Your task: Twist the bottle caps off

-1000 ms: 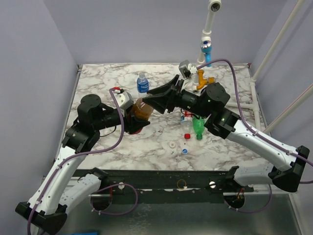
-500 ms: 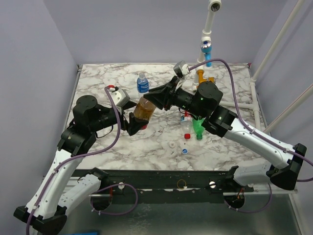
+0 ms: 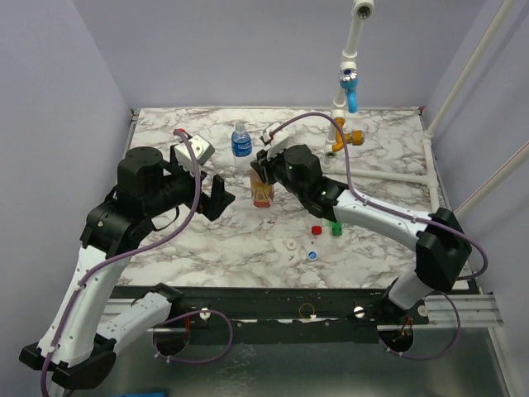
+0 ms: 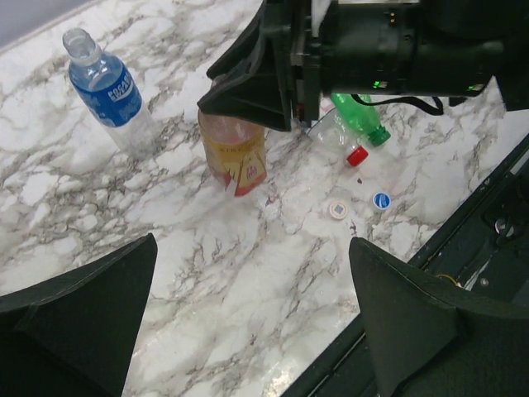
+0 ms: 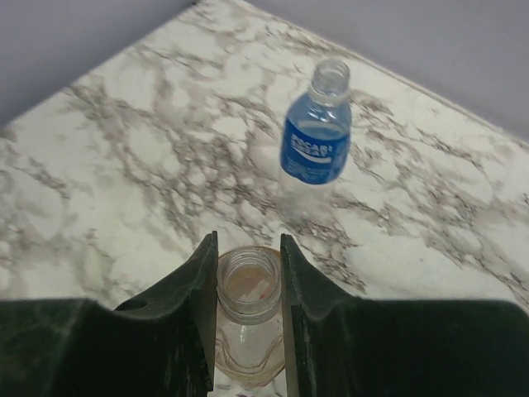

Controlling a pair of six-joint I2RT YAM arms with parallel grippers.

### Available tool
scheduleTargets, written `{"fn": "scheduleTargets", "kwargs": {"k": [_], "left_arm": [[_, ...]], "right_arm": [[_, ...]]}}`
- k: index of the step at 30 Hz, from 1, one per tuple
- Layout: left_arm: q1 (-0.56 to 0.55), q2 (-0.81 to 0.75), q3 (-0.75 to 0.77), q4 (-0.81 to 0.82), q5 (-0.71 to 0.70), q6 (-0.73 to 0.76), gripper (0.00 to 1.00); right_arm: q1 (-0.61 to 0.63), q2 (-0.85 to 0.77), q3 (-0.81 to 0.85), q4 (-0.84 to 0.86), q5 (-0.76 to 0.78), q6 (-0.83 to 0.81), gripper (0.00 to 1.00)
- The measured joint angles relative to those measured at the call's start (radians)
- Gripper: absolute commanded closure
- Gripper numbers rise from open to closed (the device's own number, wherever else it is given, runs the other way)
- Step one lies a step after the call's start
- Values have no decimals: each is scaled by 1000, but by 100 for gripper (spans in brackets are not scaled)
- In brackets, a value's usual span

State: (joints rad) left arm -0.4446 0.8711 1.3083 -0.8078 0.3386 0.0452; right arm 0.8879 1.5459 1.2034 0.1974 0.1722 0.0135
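Observation:
My right gripper (image 3: 263,170) (image 5: 248,245) is shut on the neck of the amber bottle (image 3: 262,193) (image 4: 234,153) (image 5: 246,285). That bottle is upright over mid-table and its mouth is open, with no cap. Behind it stands the blue-label bottle (image 3: 240,141) (image 4: 106,81) (image 5: 316,136), also uncapped. My left gripper (image 3: 216,197) (image 4: 252,245) hangs open and empty, to the left of the amber bottle. A green bottle (image 4: 357,117) and a clear bottle (image 4: 333,133) with a red cap (image 3: 316,229) (image 4: 357,155) at its end lie under the right arm. A white cap (image 3: 289,246) (image 4: 337,209) and a bluish-white cap (image 3: 312,255) (image 4: 381,200) lie loose.
An orange pipe fitting (image 3: 352,136) and a blue one (image 3: 351,88) sit on a white pipe at the back right. More white pipes (image 3: 395,177) run along the right side. The table's black front rail (image 3: 281,302) lies close to the loose caps.
My left gripper opened, let go of the amber bottle and drew back left. My right gripper shut on its neck, carried it toward the back and is lowering it upright.

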Motion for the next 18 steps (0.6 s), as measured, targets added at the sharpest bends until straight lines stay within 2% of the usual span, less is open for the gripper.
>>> {"fn": "scheduleTargets", "kwargs": {"k": [6, 13, 18], "left_arm": [[0, 63, 42, -89, -29, -5, 1], [0, 26, 23, -114, -40, -11, 1], [0, 10, 17, -114, -40, -10, 1]], "right_arm": [[-50, 124, -26, 113, 81, -63, 91], [-92, 211, -26, 277, 122, -86, 93], [-130, 280, -26, 323, 136, -92, 93]]}}
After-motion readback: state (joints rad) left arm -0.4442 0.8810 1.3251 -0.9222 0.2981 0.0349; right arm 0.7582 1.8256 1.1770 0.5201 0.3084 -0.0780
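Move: The right hand already holds the uncapped tea bottle upright by its neck. The clear patch of marble that it is being taken to lies about 13 cm ahead, 3 cm to the right and some 26 cm below. The blue-label bottle stands roughly 18 cm ahead and 10 cm left, its middle 16 cm lower; the red-capped bottle lies about 5 cm ahead and 17 cm right, 24 cm down. From the left hand the patch is some 26 cm ahead, 13 cm right and 34 cm below. Keeping its pinch on the neck of the tea bottle, the right hand carries it forward about 10 cm and down about 8 cm, drifting some 3 cm to the right, towards the free marble on the right of the standing blue-label bottle, while the wrist turns clockwise by roughly 15 degrees. The left hand, empty and with its fingers staying wide open, only sinks about 2 cm well clear of the bottles. ##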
